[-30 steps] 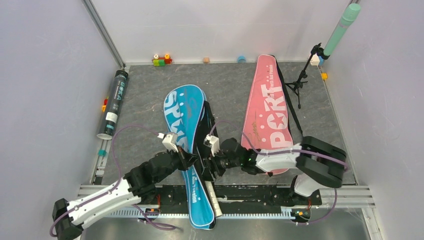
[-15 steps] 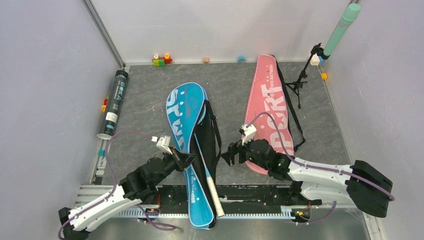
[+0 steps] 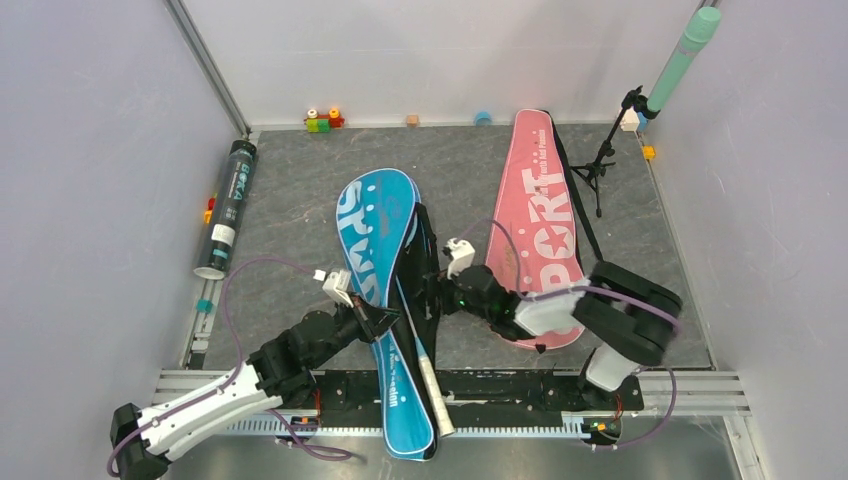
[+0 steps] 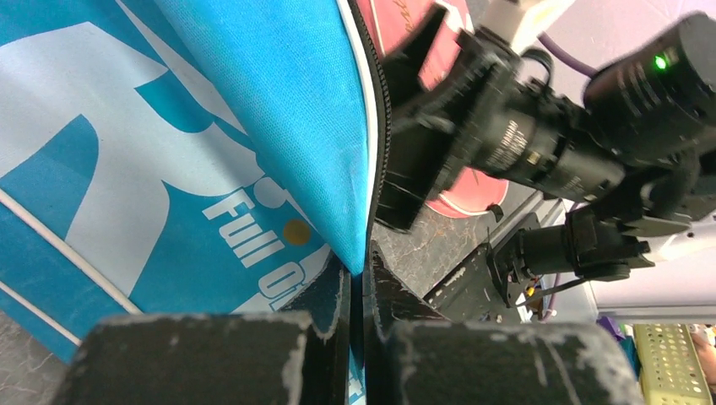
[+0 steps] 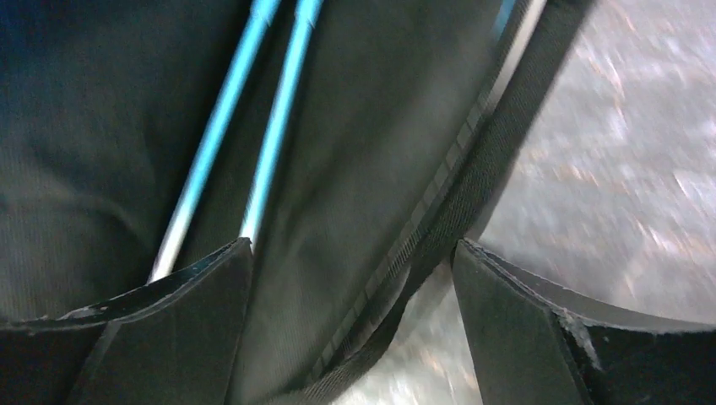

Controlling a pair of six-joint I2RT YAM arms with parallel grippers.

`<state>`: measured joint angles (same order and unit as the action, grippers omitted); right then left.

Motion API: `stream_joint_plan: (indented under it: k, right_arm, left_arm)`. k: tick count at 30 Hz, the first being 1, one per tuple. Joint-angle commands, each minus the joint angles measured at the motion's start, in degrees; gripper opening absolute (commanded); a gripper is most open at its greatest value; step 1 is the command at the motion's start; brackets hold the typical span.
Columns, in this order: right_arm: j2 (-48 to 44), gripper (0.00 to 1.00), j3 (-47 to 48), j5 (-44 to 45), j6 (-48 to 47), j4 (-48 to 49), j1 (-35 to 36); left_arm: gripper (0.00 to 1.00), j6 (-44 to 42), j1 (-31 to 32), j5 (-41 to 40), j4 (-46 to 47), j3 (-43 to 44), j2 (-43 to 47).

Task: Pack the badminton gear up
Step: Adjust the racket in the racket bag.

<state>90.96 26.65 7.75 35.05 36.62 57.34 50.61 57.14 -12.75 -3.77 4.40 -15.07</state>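
Observation:
The blue racket bag [image 3: 372, 225] lies mid-table with its flap lifted, showing black lining. A racket's thin shaft and white handle [image 3: 432, 385] stick out of it toward the near edge. My left gripper [image 3: 387, 318] is shut on the flap's zip edge, seen as blue cloth [image 4: 211, 126] pinched between the jaws of that gripper [image 4: 365, 283]. My right gripper [image 3: 432, 296] hovers open over the bag's right rim. In its wrist view the right gripper [image 5: 355, 287] straddles a black strap [image 5: 473, 186], beside two blue shafts [image 5: 279, 126]. The pink bag [image 3: 535, 220] lies to the right and the dark tube [image 3: 228, 205] at the left wall.
A small black tripod stand [image 3: 600, 160] holding a green cylinder [image 3: 682, 58] stands at the back right. Small coloured blocks [image 3: 322, 120] line the back edge, with more by the tube. The right arm's forearm [image 4: 523, 143] passes close beside the left gripper.
My right gripper opened, pulled away to the right, then swung back to the blue bag's right rim, farther up than before. The left gripper kept its hold and the flap shifted slightly right.

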Motion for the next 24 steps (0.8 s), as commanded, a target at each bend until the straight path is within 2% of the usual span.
stream_joint_plan:
  k: [1, 4, 6, 8, 9, 11, 14, 16, 20, 24]
  right_arm:
    - [10.01, 0.9, 7.08, -1.7, -1.7, 4.31, -0.21]
    - [14.42, 0.85, 9.4, -7.26, -0.56, 9.37, -0.3]
    - [16.76, 0.75, 9.26, -13.61, 0.71, 16.06, -0.26]
    - [18.31, 0.54, 8.96, -17.12, 2.0, 21.51, -0.3]
    - [18.74, 0.47, 9.02, -17.93, 2.21, 22.22, -0.3]
    - [18.82, 0.33, 9.29, -17.79, 1.59, 21.3, -0.32]
    - [17.65, 0.0, 8.93, -15.01, -1.21, 19.12, -0.32]
    - [14.69, 0.0, 8.67, -11.76, -5.78, 16.54, -0.28]
    - [4.01, 0.0, 12.44, 0.75, -22.51, -0.22, -0.3]
    - [-6.25, 0.0, 15.56, 11.3, -35.2, -9.98, -0.3]
  left_arm:
    - [0.02, 2.86, 0.25, 3.39, 9.55, -0.09, -0.45]
    - [0.02, 2.98, 0.24, 3.35, 9.75, -0.49, 0.03]
    - [0.02, 2.98, 0.25, 2.82, 9.75, -1.03, 0.62]
    - [0.02, 3.09, 0.25, 2.22, 9.66, -1.45, 1.15]
    - [0.02, 3.0, 0.24, 2.19, 9.57, -1.58, 1.46]
    - [0.02, 2.83, 0.24, 1.84, 8.91, -1.6, 2.08]
    - [0.02, 2.59, 0.25, 1.1, 7.66, -1.32, 3.3]
    - [0.02, 2.31, 0.2, 0.74, 6.14, -0.88, 4.32]
    - [0.02, 1.72, 0.25, -3.1, 0.23, 0.79, 7.66]
    - [0.05, 1.67, 0.19, -9.2, -2.01, 1.29, 8.7]
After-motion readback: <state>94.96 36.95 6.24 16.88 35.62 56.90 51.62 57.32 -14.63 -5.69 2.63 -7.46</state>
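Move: The blue racket bag's right edge, with its black strap, lies between the right hand's open fingers, about 3 cm left of the hand, 1 cm ahead and 1 cm below. Level with that hand, the racket shafts lie some 8 cm left; the visible racket handle is about 23 cm back and 1 cm left. From the left hand, which already holds the bag's blue cover, the strapped edge is roughly 9 cm right, 4 cm ahead and 6 cm below. The right fingers shut from wide open onto the black strap at the blue bag's edge as the hand pushes about 7 cm left, towards the shafts. Keeping that pinch, the hand then turns back, rising about 4 cm and going some 3 cm right and forward, with the fingertips tipping up. The left hand keeps its grip on the cover almost in place. ##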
